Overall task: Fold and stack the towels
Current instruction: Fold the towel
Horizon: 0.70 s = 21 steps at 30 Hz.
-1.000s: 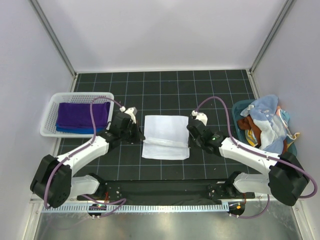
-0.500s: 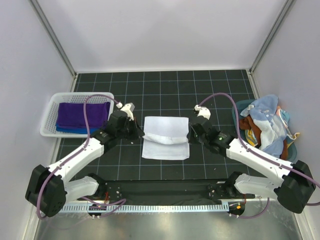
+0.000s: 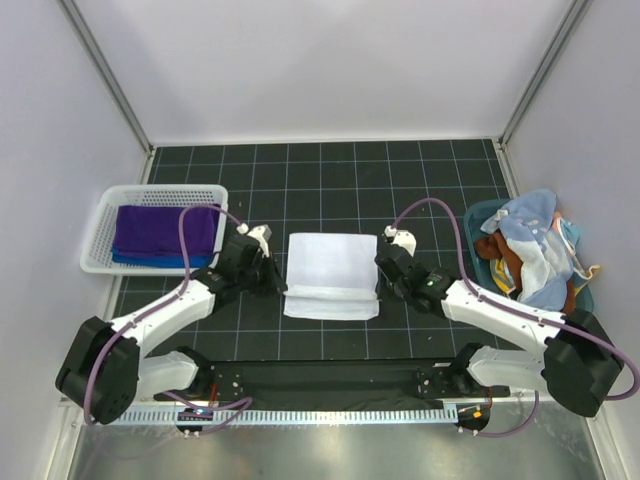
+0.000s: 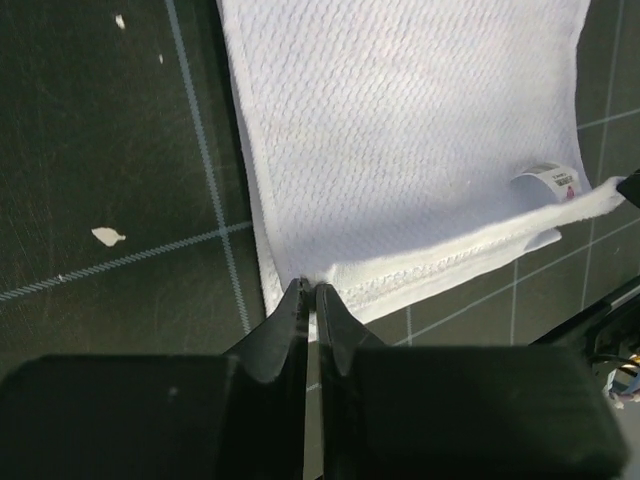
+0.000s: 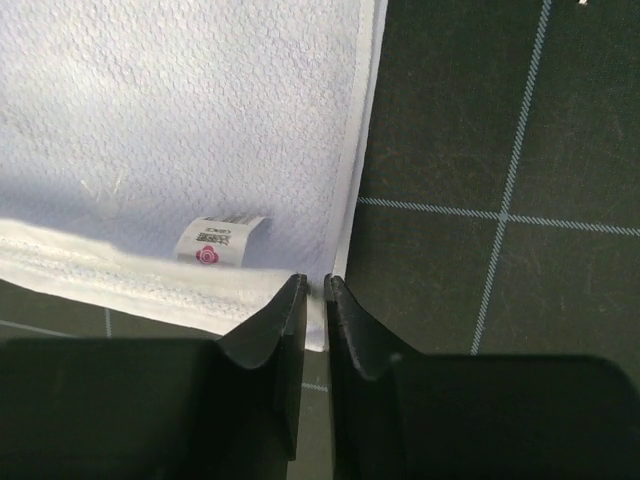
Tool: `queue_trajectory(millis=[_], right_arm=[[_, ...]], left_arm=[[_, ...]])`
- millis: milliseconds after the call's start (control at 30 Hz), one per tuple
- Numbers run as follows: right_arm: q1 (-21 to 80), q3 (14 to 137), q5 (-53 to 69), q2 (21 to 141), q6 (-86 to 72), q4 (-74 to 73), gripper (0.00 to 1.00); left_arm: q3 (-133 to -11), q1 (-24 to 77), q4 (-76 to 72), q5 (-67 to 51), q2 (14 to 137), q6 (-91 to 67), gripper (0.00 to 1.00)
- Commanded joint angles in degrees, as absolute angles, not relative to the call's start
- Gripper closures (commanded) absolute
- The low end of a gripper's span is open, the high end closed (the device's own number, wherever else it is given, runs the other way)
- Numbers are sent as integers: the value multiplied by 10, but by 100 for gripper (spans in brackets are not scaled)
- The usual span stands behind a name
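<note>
The white towel (image 3: 332, 270) lies folded on the dark gridded mat between my two arms, and its doubled hem runs along the near side. My left gripper (image 3: 280, 287) is at the towel's near left corner, shut on the folded edge (image 4: 308, 287). At the near right corner is my right gripper (image 3: 380, 290), its jaws parted by a thin gap (image 5: 312, 280) with the towel's (image 5: 180, 120) edge in it. A small label (image 5: 215, 240) shows by that hem. The purple towel (image 3: 165, 228) lies folded on the blue towel (image 3: 150, 261) in the basket.
The white perforated basket (image 3: 100, 262) stands at the left edge of the mat. A teal bin (image 3: 478, 212) heaped with mixed cloths (image 3: 535, 240) stands at the right. Grey walls close in the back and both sides.
Both grippers carried the white towel's raised fold toward the near side and still hold it raised. The right jaws have parted slightly.
</note>
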<state>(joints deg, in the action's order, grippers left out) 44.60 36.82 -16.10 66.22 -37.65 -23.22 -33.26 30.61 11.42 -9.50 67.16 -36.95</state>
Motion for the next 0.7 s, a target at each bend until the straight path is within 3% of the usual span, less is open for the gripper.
queue_trajectory(millis=[0, 67, 233, 467, 667], right_arm=[[450, 360, -156, 659, -385, -200, 79], [450, 356, -154, 648, -386, -200, 71], [450, 362, -144, 621, -386, -215, 60], [450, 389, -158, 623, -386, -223, 59], [424, 504, -225, 713, -353, -255, 58]], left_arm=[[-322, 308, 78, -110, 674, -379, 90], [-320, 307, 77, -115, 662, -384, 77], [-327, 307, 96, -118, 630, -385, 69], [-356, 307, 112, -84, 639, -382, 63], [-449, 296, 120, -26, 760, -361, 56]])
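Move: My two hands hold the corners of the white towel's top flap, roughly 22 cm apart. The left near corner of the layer below lies some 4 cm back from my left hand and 3 cm lower, the towel's middle about 11 cm to its right and 6 cm ahead. From my right hand the right near corner is likewise about 4 cm back and 3 cm below; the label sits about 4 cm to that hand's left and 1 cm ahead, 1 cm lower. I let go of both flap corners: my hands sink up to about 1 cm with a slight draw back while the fingers spread to a bit under half open. Then both rise some 2.5 to 3 cm clear of the cloth and begin to reach forward over the towel's side edges, my left hand by about 3.5 cm, my right by about 2. ##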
